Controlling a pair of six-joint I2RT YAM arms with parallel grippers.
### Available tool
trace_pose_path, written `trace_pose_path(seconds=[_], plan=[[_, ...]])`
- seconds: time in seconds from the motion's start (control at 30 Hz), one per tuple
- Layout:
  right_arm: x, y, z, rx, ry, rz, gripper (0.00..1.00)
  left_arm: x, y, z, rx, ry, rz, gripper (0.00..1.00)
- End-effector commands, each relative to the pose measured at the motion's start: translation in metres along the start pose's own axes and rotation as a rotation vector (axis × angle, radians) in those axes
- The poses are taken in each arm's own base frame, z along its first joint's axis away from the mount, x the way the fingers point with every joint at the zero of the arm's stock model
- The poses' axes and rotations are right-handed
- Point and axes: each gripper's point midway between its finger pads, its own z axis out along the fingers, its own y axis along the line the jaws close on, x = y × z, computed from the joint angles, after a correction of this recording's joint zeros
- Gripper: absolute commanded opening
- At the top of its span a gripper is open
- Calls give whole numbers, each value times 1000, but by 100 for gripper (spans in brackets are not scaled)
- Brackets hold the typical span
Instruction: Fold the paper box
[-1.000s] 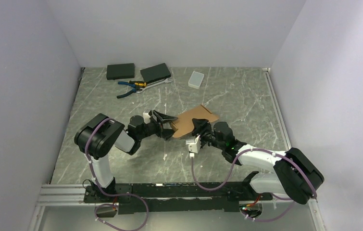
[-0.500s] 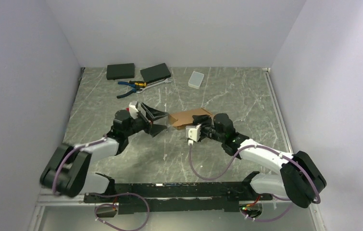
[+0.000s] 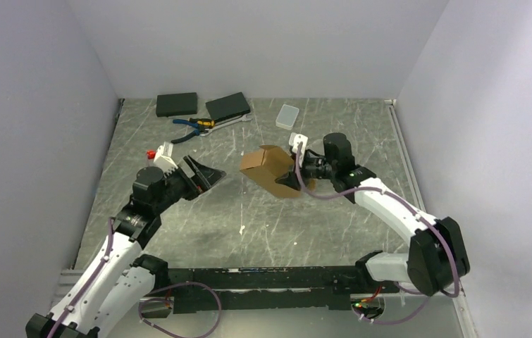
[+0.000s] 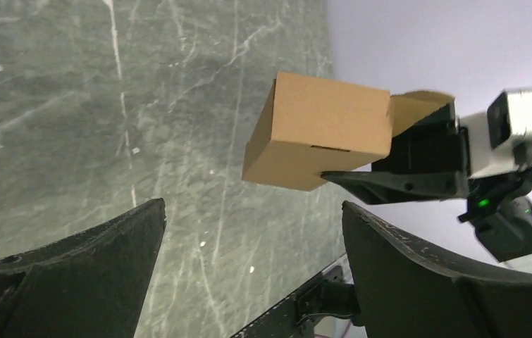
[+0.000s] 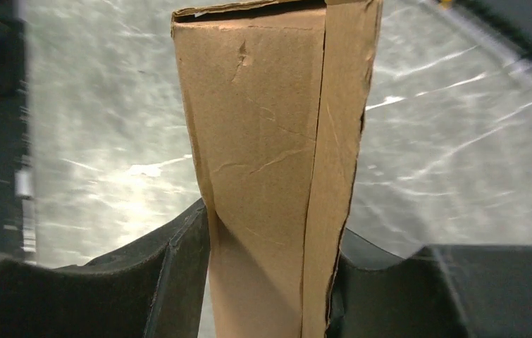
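The paper box (image 3: 266, 167) is a small brown cardboard box, folded into shape and held off the table near the middle. My right gripper (image 3: 292, 180) is shut on its right end. In the right wrist view the box (image 5: 277, 155) stands up between both black fingers. From the left wrist view the box (image 4: 319, 132) hangs ahead with the right arm's finger under it. My left gripper (image 3: 203, 175) is open and holds nothing, well left of the box, its fingers (image 4: 418, 267) spread wide over the marble table.
Two flat black boxes (image 3: 176, 104) (image 3: 227, 105) lie at the back left, with blue-handled pliers (image 3: 191, 127) just in front of them. A small translucent white case (image 3: 287, 116) sits at the back centre. White walls close in three sides.
My left gripper let go of the box, opened wide and drew back to the left. My right gripper turned the box and carried it back and up.
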Motion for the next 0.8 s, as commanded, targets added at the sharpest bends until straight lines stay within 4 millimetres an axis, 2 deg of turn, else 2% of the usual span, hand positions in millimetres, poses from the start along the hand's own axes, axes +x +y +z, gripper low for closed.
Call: trace_pose_path(seconds=[0.0,0.23,0.4,0.5,0.6,0.77], plan=[[-8,28,1,-180,-18,473,48,9,24,-3,-76,22,74,100],[15,22,10,-229,-42,824,50,24,28,5,-43,81,49,100],[46,16,22,-233,-13,1047,49,29,33,11,-47,104,35,100],[64,6,26,-206,-6,1188,49,30,35,15,-41,109,26,100],[77,-4,27,-182,-7,1283,49,33,36,21,-32,126,15,100],[98,-7,33,-173,26,1379,49,40,39,35,-18,182,11,100]])
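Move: The right hand, fingers pointing left, already grips the carton; the paper box's middle lies about 4 cm to its left, 1 cm ahead and 4 cm below. The bare table it is going to is straight below, roughly 17 cm down. On that table the white case lies some 24 cm straight ahead, and the wrench about 22 cm ahead and 18 cm left. From the empty left hand the paper box is about 5 cm ahead, 18 cm to the right and 8 cm lower. Keeping its pinch on the paper box's cardboard, the right hand lowers it about 11 cm towards the table while rolling it some 75 degrees about the leftward-pointing fingers, so that the hanging end swings back towards the robot. The left hand, wide open and touching nothing, sinks about 7 cm beside the box, its fingers tipping slightly down. ##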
